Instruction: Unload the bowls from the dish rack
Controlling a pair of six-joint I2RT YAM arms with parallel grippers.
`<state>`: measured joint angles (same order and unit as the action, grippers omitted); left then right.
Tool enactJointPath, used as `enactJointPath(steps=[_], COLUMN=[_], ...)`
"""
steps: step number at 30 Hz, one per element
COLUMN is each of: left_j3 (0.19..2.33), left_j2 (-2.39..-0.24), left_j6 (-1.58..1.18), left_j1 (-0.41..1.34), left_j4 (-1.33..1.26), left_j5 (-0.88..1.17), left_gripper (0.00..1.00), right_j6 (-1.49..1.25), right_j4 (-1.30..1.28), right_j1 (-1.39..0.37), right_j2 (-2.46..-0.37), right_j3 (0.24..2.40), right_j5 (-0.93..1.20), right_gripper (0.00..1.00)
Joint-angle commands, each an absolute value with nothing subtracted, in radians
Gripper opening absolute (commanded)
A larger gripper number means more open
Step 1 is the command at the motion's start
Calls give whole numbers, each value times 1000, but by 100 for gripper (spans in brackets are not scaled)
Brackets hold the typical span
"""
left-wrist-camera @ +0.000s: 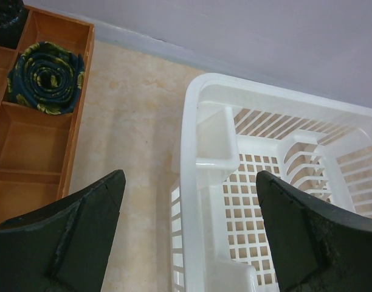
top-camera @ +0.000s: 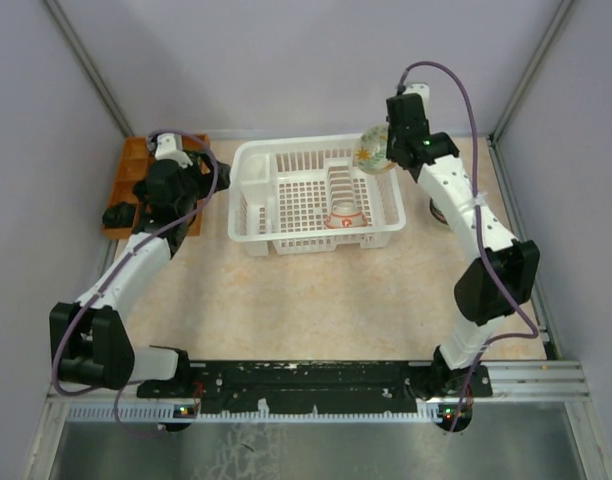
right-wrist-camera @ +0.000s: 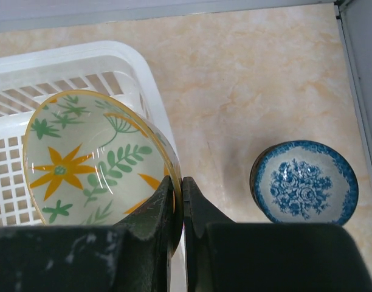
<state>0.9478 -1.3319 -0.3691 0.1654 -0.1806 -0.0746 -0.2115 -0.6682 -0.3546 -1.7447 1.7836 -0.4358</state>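
The white dish rack (top-camera: pixel 286 200) sits at the table's back middle, with a white bowl with red-orange marks (top-camera: pixel 344 215) inside it. My right gripper (right-wrist-camera: pixel 181 185) is shut on the rim of a cream bowl with orange flowers and green leaves (right-wrist-camera: pixel 92 161), held tilted above the rack's right back corner (top-camera: pixel 373 148). A blue-and-white bowl (right-wrist-camera: pixel 304 182) rests on the table to the right of the rack. My left gripper (left-wrist-camera: pixel 189 201) is open, its fingers high above the table near the rack's left wall (left-wrist-camera: pixel 195 182) with nothing between them.
A brown wooden compartmented tray (left-wrist-camera: pixel 34 140) lies left of the rack, holding a rolled dark green-and-yellow lump (left-wrist-camera: pixel 46 76). The purple back wall (top-camera: pixel 306 60) stands close behind the rack, and a metal frame post (right-wrist-camera: pixel 359 73) runs along the right.
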Motion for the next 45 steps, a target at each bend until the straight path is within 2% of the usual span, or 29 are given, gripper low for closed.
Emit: enactJointPath(steps=[1,8,15,24,45], left_j3=[952,886,832,765,715], left_j2=[-1292,-1177,-1091,-1014,-1005], left_j6=[-360,-363,-386,-448,-450], left_j1=[160,160,161,166,184], left_j4=[-153,-139,-95,-87,-93], left_j5=[-83,-43,49,151,173], left_gripper=[94,94,94,94,94], right_j6=[-266,-345,-329,-312,-284], right_j4=[-632,-644,-708,-760,-723], right_j1=[-329,-148,-12,62,132], right_j2=[-1599,-1443,-1412,-1504,-1645], right_j3=[1745,1588,1538,1588,1577], right_j5=[-399,-252,-213,-218,-240], right_gripper=[0,0,0,0,0])
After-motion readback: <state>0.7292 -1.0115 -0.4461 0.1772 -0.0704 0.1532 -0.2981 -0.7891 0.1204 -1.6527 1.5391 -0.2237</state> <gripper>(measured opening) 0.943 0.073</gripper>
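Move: The right hand already grips the yellow-flower bowl by its rim; the blue bowl stack it is taken to lies about 19 cm to its right, 7 cm back and 22 cm below. The orange-patterned bowl sits about 9 cm back, 8 cm left and 21 cm below this hand, in the dish rack, whose middle is 4 cm back, 15 cm left and 19 cm down. From the left hand the stack is some 56 cm right, 4 cm back and 20 cm below. Swinging right about 18 cm and back 6 cm, roughly level at first, the right hand carries the yellow-flower bowl away from the rack to the blue bowl stack, then sinks about 8 cm towards it. The wrist turns clockwise some 20 degrees and tips further down, fingers still shut on the rim. The empty left hand, kept open, draws back and slightly right. ##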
